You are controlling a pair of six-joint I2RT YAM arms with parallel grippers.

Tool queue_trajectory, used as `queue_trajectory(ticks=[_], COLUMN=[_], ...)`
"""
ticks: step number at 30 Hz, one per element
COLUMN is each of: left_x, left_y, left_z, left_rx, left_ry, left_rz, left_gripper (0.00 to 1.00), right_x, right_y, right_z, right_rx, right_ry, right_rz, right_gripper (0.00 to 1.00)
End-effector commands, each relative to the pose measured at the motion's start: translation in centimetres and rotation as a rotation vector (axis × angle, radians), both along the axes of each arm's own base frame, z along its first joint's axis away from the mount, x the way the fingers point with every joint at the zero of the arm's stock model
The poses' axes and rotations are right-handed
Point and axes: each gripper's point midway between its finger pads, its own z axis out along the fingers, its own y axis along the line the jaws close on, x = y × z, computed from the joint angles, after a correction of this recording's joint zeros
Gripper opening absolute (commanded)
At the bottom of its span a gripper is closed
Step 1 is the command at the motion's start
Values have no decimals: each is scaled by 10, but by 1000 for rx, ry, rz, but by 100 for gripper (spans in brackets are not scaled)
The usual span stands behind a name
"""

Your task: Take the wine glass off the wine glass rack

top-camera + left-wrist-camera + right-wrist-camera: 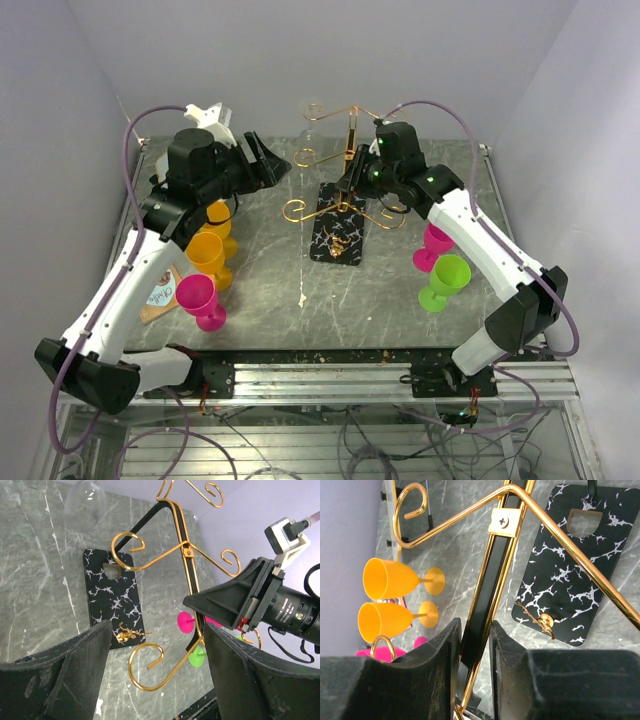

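Observation:
The wine glass rack [340,165] stands mid-table: gold wire scroll hooks on a black post, over a black white-veined base [338,238]. A clear wine glass [313,125] hangs upside down from its far left hook; it also shows in the left wrist view [85,502]. My right gripper [353,178] is shut on the rack's black post [487,600], fingers [442,650] on either side of it. My left gripper [268,160] is open and empty, left of the rack. A low scroll hook [145,665] lies between its fingers [75,675] in the left wrist view.
Two orange plastic glasses [208,255] and a pink one [200,298] stand at the left, under my left arm. A pink glass [436,242] and a green glass [446,280] stand at the right, beside my right arm. Walls close in on three sides.

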Motion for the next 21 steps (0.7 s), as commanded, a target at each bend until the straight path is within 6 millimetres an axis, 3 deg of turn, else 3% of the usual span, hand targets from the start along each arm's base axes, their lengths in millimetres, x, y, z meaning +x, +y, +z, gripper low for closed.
queue_trajectory(ticks=[1, 6, 14, 21], left_x=[16, 34, 82, 121], left_y=[-2, -2, -3, 1], left_z=[33, 36, 35, 15], left_rx=[-31, -64, -142, -163], left_ry=[-87, -92, -83, -31], left_rz=[23, 77, 198, 289], left_gripper=[84, 84, 84, 85], right_x=[-20, -28, -44, -44], right_y=[0, -1, -1, -4], right_z=[40, 39, 44, 42], right_rx=[77, 82, 103, 105], right_ry=[-75, -63, -80, -92], right_rz=[121, 193, 286, 303], right_gripper=[2, 1, 1, 2])
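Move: The clear wine glass hangs upside down on the rack's far-left hook, some 19 cm ahead of my open left hand, about 8 cm to its right and 11 cm below it. On the way, the middle-left hook sits about 7 cm ahead, 7 cm right and 5 cm down; the near-left hook is roughly 6 cm back, 4 cm right and 6 cm down. From my right hand, which already grips the rack's frame, the glass is about 17 cm ahead, 12 cm left and roughly level. I send my left hand forward about 10 cm towards the hanging clear wine glass, gathering speed, over the rack's left side with fingers kept wide open, turning some 10 degrees counter-clockwise. Meanwhile my right hand keeps its pinch on the rack's frame and draws it back about 3 cm and slightly right, turning it counter-clockwise as well. ##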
